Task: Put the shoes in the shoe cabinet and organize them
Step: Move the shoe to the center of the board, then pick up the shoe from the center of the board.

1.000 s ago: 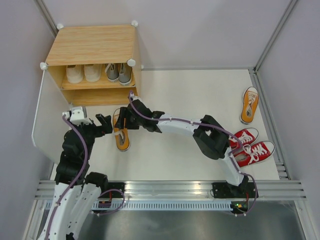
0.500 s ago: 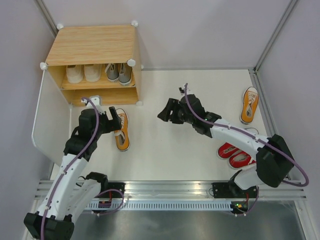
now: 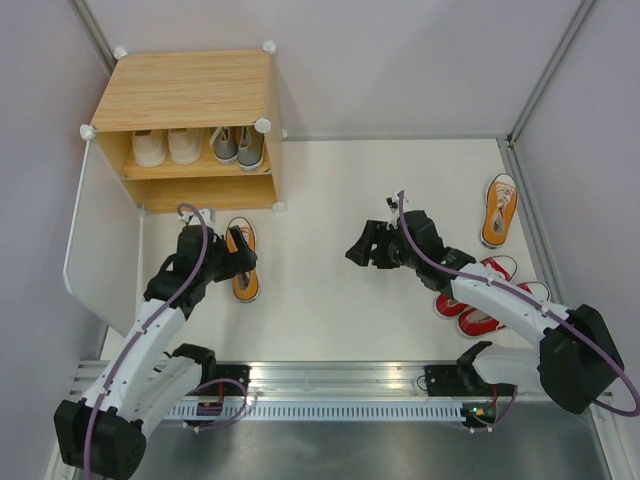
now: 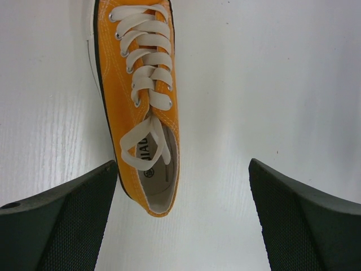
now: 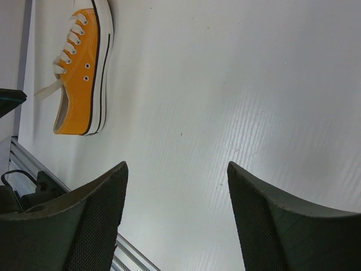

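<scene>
One orange shoe [image 3: 243,265] lies on the table in front of the shoe cabinet [image 3: 185,90], its toe toward the cabinet. My left gripper [image 3: 232,262] hovers over its heel end, open; in the left wrist view the orange shoe [image 4: 144,96] has its heel close by the left finger [image 4: 62,226], untouched. My right gripper [image 3: 360,250] hangs open over bare table mid-scene, and its wrist view shows that orange shoe [image 5: 82,84] far off. A cream pair [image 3: 167,146] and a grey pair [image 3: 238,146] stand on the cabinet's upper shelf.
A second orange shoe [image 3: 499,210] lies at the far right. The red pair [image 3: 490,300] sits near it, partly covered by my right arm. The cabinet's white door panel [image 3: 100,230] stands open at the left. A metal rail [image 3: 340,380] runs along the near edge.
My right gripper has drawn back from the orange shoe to the middle of the table, its jaws a little wider. My left gripper has moved in over that shoe's heel.
</scene>
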`<state>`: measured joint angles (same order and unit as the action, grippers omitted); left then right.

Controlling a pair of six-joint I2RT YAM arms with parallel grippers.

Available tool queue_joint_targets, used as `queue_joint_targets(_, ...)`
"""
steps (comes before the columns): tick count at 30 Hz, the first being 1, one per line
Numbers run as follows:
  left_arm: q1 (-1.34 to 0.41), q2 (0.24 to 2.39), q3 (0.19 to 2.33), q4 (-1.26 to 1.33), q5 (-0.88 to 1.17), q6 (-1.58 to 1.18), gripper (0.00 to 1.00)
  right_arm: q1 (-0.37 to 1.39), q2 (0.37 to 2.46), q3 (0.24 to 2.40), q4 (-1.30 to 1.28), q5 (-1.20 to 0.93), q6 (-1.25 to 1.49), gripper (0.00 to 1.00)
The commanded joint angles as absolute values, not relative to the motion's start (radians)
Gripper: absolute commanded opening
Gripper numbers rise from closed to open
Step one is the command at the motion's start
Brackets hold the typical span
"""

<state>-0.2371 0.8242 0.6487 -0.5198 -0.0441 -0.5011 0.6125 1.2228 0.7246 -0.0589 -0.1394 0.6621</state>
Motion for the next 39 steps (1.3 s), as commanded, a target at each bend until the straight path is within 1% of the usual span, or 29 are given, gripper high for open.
queue_joint_targets(1, -0.287, 0.851, 0.637, -0.439, -0.099, -0.546, 1.00, 0.574, 1.203, 0.692, -0.009, -0.213, 0.626, 0.76)
queue_joint_targets(5, -0.307, 0.908, 0.618, -0.423, -0.181, -0.532, 1.00, 0.554, 1.192, 0.666, 0.043, -0.245, 0.635, 0.76)
queue_joint_targets(10, -0.308, 0.995, 0.594, -0.407, -0.265, -0.546, 0.99, 0.548, 1.169, 0.644, 0.048, -0.242, 0.632, 0.76)
queue_joint_targets(15, -0.318, 1.092, 0.557, -0.312, -0.196, -0.549, 0.99, 0.549, 1.172, 0.637, 0.057, -0.244, 0.632, 0.76)
queue_joint_targets(24, -0.342, 1.252, 0.604, -0.299, -0.236, -0.586, 0.99, 0.548, 1.158, 0.635, 0.057, -0.242, 0.629, 0.76)
queue_joint_targets(27, -0.342, 1.281, 0.604, -0.307, -0.252, -0.604, 0.95, 0.549, 1.143, 0.635, 0.048, -0.232, 0.621, 0.76)
queue_joint_targets(28, -0.342, 1.284, 0.600, -0.305, -0.258, -0.609, 0.92, 0.548, 1.135, 0.634, 0.046, -0.230, 0.621, 0.76)
queue_joint_targets(30, -0.342, 1.293, 0.597, -0.310, -0.259, -0.621, 0.90, 0.548, 1.128, 0.634, 0.045, -0.229, 0.618, 0.75)
queue_joint_targets(32, -0.342, 1.304, 0.597, -0.311, -0.273, -0.630, 0.85, 0.549, 1.127, 0.632, 0.046, -0.226, 0.617, 0.75)
queue_joint_targets(34, -0.342, 1.316, 0.600, -0.299, -0.270, -0.624, 0.77, 0.548, 1.123, 0.632, 0.043, -0.226, 0.614, 0.75)
queue_joint_targets(39, -0.341, 1.382, 0.656, -0.299, -0.262, -0.597, 0.59, 0.549, 1.109, 0.634, 0.029, -0.206, 0.601, 0.75)
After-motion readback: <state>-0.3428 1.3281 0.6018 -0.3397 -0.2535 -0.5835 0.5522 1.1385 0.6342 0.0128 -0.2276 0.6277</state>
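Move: The orange shoe on the board lies about 5 cm ahead of the left hand's point, roughly 1 cm left and 13 cm below, toe pointing out. The cabinet's lower shelf has its front edge some 19 cm ahead, 9 cm left and 15 cm down; the grey shoes stand about 25 cm ahead, 1 cm left and slightly above hand height. From the right hand the orange shoe is roughly 33 cm left, 3 cm ahead and 13 cm down. The left hand sinks about 12 cm astride the orange shoe, tipping down some 20 degrees, and pinches its sides. ##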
